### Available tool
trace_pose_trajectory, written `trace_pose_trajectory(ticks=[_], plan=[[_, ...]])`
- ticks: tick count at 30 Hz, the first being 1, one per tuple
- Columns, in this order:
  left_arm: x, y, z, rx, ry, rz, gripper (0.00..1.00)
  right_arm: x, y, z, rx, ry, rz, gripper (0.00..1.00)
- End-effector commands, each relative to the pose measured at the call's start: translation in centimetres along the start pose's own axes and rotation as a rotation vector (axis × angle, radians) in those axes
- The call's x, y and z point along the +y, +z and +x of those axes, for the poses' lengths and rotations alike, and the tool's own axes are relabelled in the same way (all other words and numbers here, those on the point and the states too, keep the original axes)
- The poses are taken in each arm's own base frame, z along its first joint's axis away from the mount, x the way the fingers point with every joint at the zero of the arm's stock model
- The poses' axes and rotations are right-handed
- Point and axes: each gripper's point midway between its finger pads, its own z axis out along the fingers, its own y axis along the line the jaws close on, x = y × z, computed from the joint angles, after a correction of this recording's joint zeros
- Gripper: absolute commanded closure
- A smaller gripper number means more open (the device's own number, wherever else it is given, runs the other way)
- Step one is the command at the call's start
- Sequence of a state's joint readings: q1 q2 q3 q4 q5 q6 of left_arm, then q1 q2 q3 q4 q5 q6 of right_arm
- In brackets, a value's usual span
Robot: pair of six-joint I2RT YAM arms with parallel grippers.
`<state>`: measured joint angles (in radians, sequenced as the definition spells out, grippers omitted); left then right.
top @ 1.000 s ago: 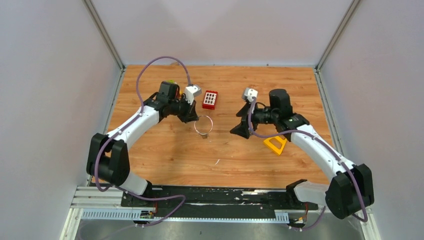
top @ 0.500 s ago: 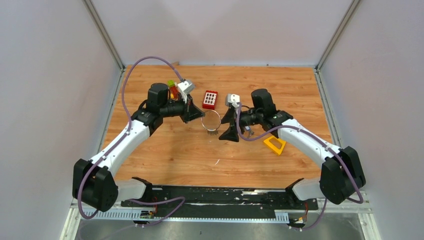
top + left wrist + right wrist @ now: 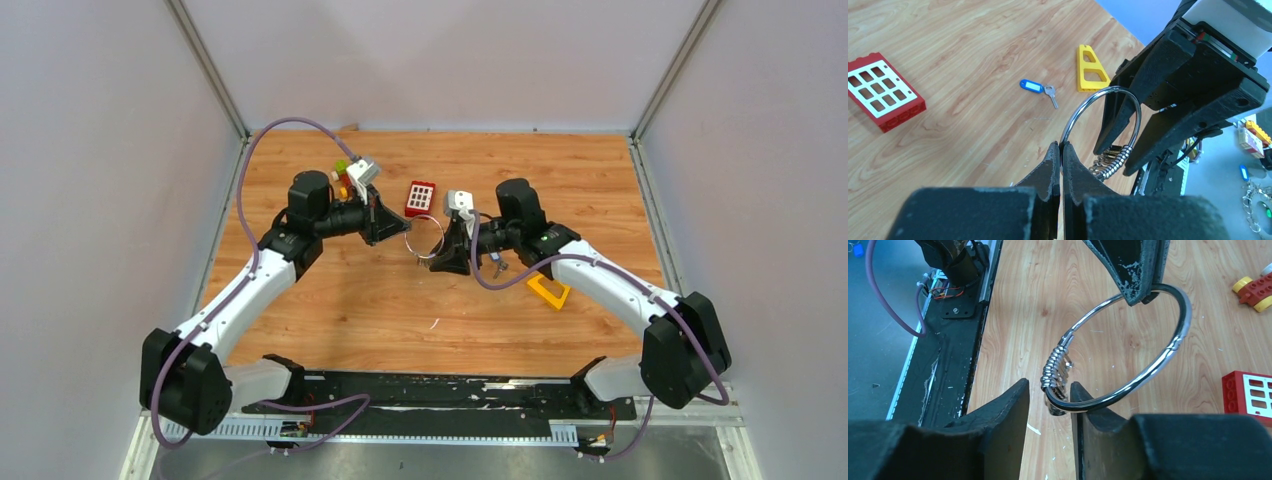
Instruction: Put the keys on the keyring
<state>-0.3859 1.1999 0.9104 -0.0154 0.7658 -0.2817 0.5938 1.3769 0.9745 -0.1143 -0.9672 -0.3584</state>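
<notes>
My left gripper (image 3: 403,232) is shut on the keyring (image 3: 425,238), a thin silver ring held upright above the table. In the left wrist view the fingertips (image 3: 1061,145) pinch the keyring's wire (image 3: 1079,109). My right gripper (image 3: 438,255) faces it from the other side. Its jaws (image 3: 1049,385) stand apart around the keyring's (image 3: 1148,372) lower arc, by a silver coil (image 3: 1054,367). The wire rests against the right finger. One of the keys (image 3: 1050,95), with a blue tag (image 3: 1031,86), lies on the wood (image 3: 497,265).
A red brick (image 3: 420,198) lies just behind the ring. A yellow triangular block (image 3: 548,290) sits under the right forearm. A small coloured toy (image 3: 342,175) is behind the left wrist. White walls close three sides.
The right arm swung inward toward the table's middle. The left gripper carried the ring right and up. The right gripper came onto the ring and its jaws narrowed around it.
</notes>
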Motion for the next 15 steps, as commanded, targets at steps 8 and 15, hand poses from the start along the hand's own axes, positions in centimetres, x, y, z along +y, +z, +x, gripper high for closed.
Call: trace_pose_trajectory(ticks=[8,15], plan=[[-1.23,-1.11,-1.76,-0.064,0.082,-0.001,1.00,-0.31,-0.92,-1.39,0.011,-0.133,0.054,0.74],[-0.89,-0.87,-1.43,-0.053,0.078,-0.003,1.00,-0.33,-0.94,-1.42,0.013,-0.133,0.054,0.84]])
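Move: The keyring, already pinched at its left side by the left hand, has its middle some 3 cm to the right hand's left, 3 cm ahead and 1 cm above; the right hand's fingers stand part-open by its near, bead-like cluster of small rings. From the right hand the blue-tagged key lies about 11 cm ahead, 15 cm right and 20 cm down; the red window block 25 cm ahead, 2 cm left, 19 cm down. From the left hand the keyring's middle is roughly 3 cm right, 1 cm back, 2 cm down. The keyring's near side, at the small rings, is what the right fingers narrow on, halving their gap while that hand almost stays put, rolling about 5 degrees around its own fingers. The left hand keeps its shut pinch on the opposite side and raises it some 1 cm. ##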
